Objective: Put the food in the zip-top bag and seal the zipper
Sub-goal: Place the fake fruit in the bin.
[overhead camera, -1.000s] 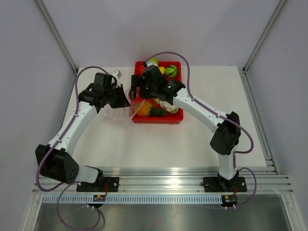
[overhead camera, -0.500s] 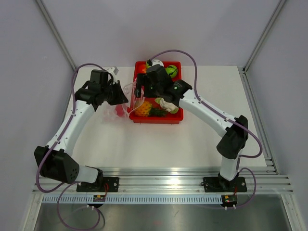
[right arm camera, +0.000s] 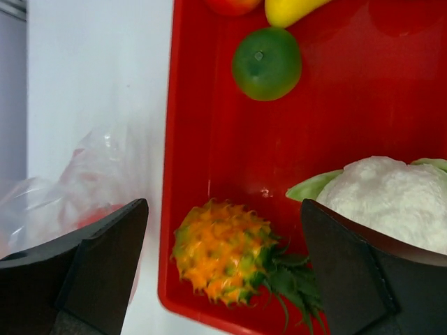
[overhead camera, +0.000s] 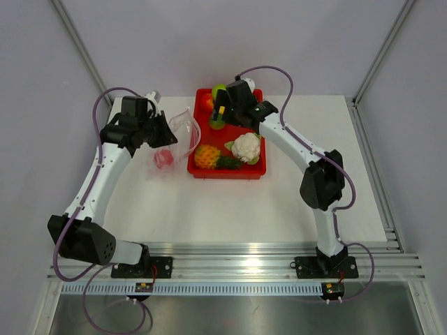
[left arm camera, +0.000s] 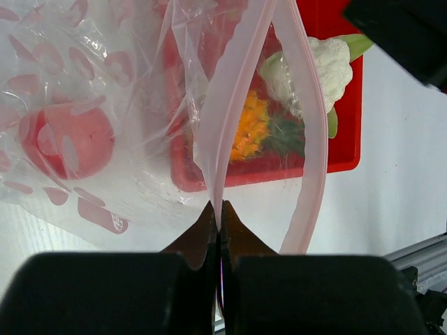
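My left gripper (overhead camera: 162, 132) (left arm camera: 220, 218) is shut on the pink zipper (left arm camera: 230, 105) at one lip of the clear zip-top bag (overhead camera: 174, 143), holding its mouth open left of the red tray (overhead camera: 227, 172). A red round fruit (overhead camera: 165, 159) (left arm camera: 66, 139) lies inside the bag. My right gripper (overhead camera: 221, 118) (right arm camera: 223, 204) hangs open and empty over the tray. Below it lie the orange pineapple (overhead camera: 207, 156) (right arm camera: 220, 255), the white cauliflower (overhead camera: 246, 146) (right arm camera: 384, 199) and a green fruit (right arm camera: 267, 63). A yellow fruit (right arm camera: 293, 8) and a red one (right arm camera: 230, 5) lie at the tray's far end.
The tray's left wall (left arm camera: 342, 157) stands close to the bag's open mouth. The right arm's forearm (overhead camera: 286, 139) crosses the tray's right side. Metal frame posts rise at the table's back corners.
My right gripper has drawn back from the bag's mouth to the tray's far end and its jaws have widened. My left gripper has pulled the bag a little left, away from the tray.
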`<state>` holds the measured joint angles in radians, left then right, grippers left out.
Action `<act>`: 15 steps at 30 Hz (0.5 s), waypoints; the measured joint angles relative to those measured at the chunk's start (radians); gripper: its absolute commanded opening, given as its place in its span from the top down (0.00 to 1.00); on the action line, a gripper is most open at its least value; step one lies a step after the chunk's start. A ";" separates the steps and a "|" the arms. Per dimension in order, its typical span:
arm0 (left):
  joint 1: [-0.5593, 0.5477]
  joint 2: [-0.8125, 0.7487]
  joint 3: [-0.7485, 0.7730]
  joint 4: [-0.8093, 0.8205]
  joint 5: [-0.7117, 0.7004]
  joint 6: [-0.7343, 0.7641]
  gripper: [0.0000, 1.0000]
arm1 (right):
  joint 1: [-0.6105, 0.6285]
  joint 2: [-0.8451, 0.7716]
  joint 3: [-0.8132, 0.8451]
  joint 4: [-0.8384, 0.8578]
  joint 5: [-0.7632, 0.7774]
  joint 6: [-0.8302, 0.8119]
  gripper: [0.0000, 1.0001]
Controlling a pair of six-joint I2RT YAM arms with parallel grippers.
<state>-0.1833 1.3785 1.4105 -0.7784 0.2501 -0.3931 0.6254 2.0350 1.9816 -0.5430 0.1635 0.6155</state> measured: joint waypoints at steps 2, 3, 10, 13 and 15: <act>0.000 0.000 0.010 -0.008 -0.006 0.000 1.00 | -0.005 0.092 0.070 -0.026 0.000 -0.005 0.02; 0.000 0.000 0.018 -0.013 -0.009 0.001 1.00 | -0.006 0.132 0.097 -0.039 -0.001 -0.009 0.02; 0.000 -0.001 0.072 -0.019 -0.019 0.024 1.00 | -0.010 0.339 0.282 -0.100 -0.009 -0.069 0.01; 0.000 0.000 0.076 -0.024 -0.030 0.029 1.00 | -0.014 0.389 0.340 -0.108 -0.007 -0.097 0.01; 0.000 0.005 0.076 -0.027 -0.030 0.029 1.00 | -0.019 0.421 0.379 -0.108 0.001 -0.114 0.01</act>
<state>-0.1833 1.3838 1.4864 -0.8055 0.2199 -0.3641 0.6064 2.4557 2.3604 -0.6514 0.1646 0.5014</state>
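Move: Ahead of the open, empty right hand, the green lime lies in the red bin about 15 cm farther out, 3 cm to its left and 18 cm below. At much the same depth, the lemon is some 6 cm beyond the lime and 2 cm right of it. The cauliflower sits roughly 2 cm ahead and 8 cm right of this hand; the pineapple about 2 cm back and 7 cm left. From the left hand, the lime is about 27 cm ahead, 13 cm right and 20 cm lower. Swooping down about 11 cm and forward 5 to 6 cm over the bin towards the lime, the right hand starts fast and eases off, its fingers staying wide open and its left side rolling down some 10 degrees. The left hand keeps its pinch on the bag's rim and lifts it about 2 cm. ##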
